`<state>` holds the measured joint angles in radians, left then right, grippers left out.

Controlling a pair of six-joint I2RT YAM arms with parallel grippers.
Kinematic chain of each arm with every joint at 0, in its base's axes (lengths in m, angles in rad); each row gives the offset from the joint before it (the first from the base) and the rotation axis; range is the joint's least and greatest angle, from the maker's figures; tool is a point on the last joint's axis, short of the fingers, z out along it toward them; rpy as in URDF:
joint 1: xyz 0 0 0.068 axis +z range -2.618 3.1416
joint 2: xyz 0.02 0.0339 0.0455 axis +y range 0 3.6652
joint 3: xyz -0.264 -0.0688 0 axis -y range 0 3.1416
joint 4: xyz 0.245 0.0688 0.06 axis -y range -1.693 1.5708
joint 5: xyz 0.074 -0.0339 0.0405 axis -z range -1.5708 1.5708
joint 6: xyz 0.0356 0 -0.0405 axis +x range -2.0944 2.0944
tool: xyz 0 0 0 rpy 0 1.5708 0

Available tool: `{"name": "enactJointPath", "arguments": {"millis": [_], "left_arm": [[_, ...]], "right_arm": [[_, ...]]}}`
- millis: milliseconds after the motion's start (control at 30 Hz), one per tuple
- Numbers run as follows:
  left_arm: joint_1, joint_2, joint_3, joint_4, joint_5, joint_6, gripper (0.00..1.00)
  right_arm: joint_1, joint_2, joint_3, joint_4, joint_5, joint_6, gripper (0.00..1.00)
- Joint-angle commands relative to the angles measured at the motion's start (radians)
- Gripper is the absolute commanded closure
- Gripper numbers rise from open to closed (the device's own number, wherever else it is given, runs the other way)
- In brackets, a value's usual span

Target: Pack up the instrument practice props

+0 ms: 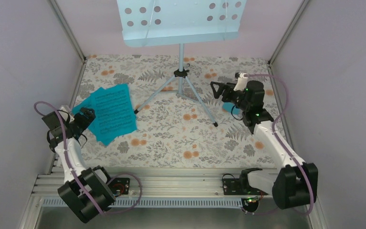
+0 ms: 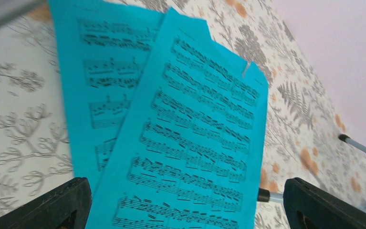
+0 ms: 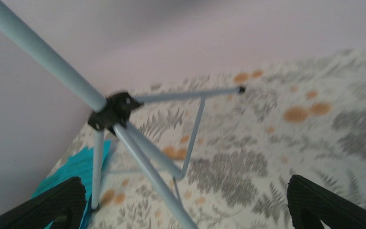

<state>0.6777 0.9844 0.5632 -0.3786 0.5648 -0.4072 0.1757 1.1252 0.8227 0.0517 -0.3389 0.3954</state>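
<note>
The pale blue music stand (image 1: 178, 21) stands upright at the back centre on its tripod legs (image 1: 197, 100). Two turquoise sheet-music pages (image 1: 108, 112) lie overlapped flat on the table at the left. My left gripper (image 1: 89, 125) hovers at their near-left edge, open, and its wrist view shows the pages (image 2: 195, 133) below and between the wide-apart fingers (image 2: 71, 200). My right gripper (image 1: 215, 90) is open to the right of the stand and points at the tripod hub (image 3: 114, 109). A bit of blue, the metronome (image 1: 233, 110), peeks out under the right wrist, mostly hidden.
The floral tablecloth (image 1: 171, 138) covers the table. Pale walls close in on the left, back and right. A tripod foot (image 2: 266, 195) rests just right of the pages. The aluminium rail (image 1: 171, 183) with both arm bases runs along the near edge.
</note>
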Motion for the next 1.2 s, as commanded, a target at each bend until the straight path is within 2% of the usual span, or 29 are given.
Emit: {"name": "enactJointPath", "arguments": {"millis": [0, 167, 267, 400, 533, 667, 800, 900, 1167], "left_arm": [[-0.005, -0.08, 0.04, -0.051, -0.139, 0.017, 0.0], [-0.078, -0.073, 0.148, -0.075, -0.157, 0.053, 0.0], [-0.142, -0.05, 0.189, -0.023, -0.167, 0.027, 0.0], [-0.306, -0.001, 0.248, 0.073, -0.217, 0.035, 0.0], [-0.474, 0.156, 0.409, 0.069, -0.277, 0.144, 0.0], [-0.493, 0.206, 0.462, 0.149, -0.296, 0.187, 0.0], [-0.492, 0.218, 0.457, 0.243, -0.242, 0.228, 0.0], [-0.487, 0.228, 0.475, 0.212, -0.229, 0.274, 0.0], [-0.487, 0.136, 0.44, 0.213, -0.271, 0.333, 0.0]], "right_arm": [[0.002, 0.075, -0.064, 0.094, -0.176, 0.07, 0.0], [0.002, 0.177, -0.102, 0.142, -0.226, 0.053, 0.0], [0.001, 0.251, -0.117, 0.197, -0.309, 0.057, 0.0], [0.002, 0.355, -0.132, 0.262, -0.405, 0.059, 0.0], [0.006, 0.411, -0.131, 0.273, -0.424, 0.012, 0.0], [0.013, 0.446, -0.104, 0.244, -0.411, -0.048, 0.0], [0.03, 0.486, -0.064, 0.207, -0.412, -0.099, 0.0], [0.042, 0.495, -0.059, 0.219, -0.407, -0.098, 0.0], [0.136, 0.479, -0.069, 0.225, -0.421, -0.128, 0.0]]}}
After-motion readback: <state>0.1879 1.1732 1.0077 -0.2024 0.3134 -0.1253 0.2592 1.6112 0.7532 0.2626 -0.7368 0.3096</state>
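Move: From the right hand the middle of the music stand's near right leg lies about 2 cm ahead, 9 cm to the left and 16 cm below; the tripod hub is some 12 cm ahead, 17 cm left and 7 cm lower, and the blue metronome 8 cm ahead, 11 cm right and 23 cm down. From the left hand the hub is roughly 22 cm ahead, 43 cm right and 8 cm higher; the left leg's foot is 9 cm ahead, 22 cm right, and the sheet music 6 cm ahead, 9 cm right, both 10 cm below. The right hand sinks about 16 cm beside the stand while swinging some 9 cm left, the last stretch nearly level, its wrist tipping down and turning counter-clockwise so that the open fingers come up close to the right leg, around its middle; whether they touch cannot be seen. Meanwhile the empty left hand leaves the sheets, rising some 16 cm and going 12 cm forward and 8 cm right towards the stand, rolling its left side up about 30 degrees, lifting its fingertips and turning clockwise, fingers staying wide open. ##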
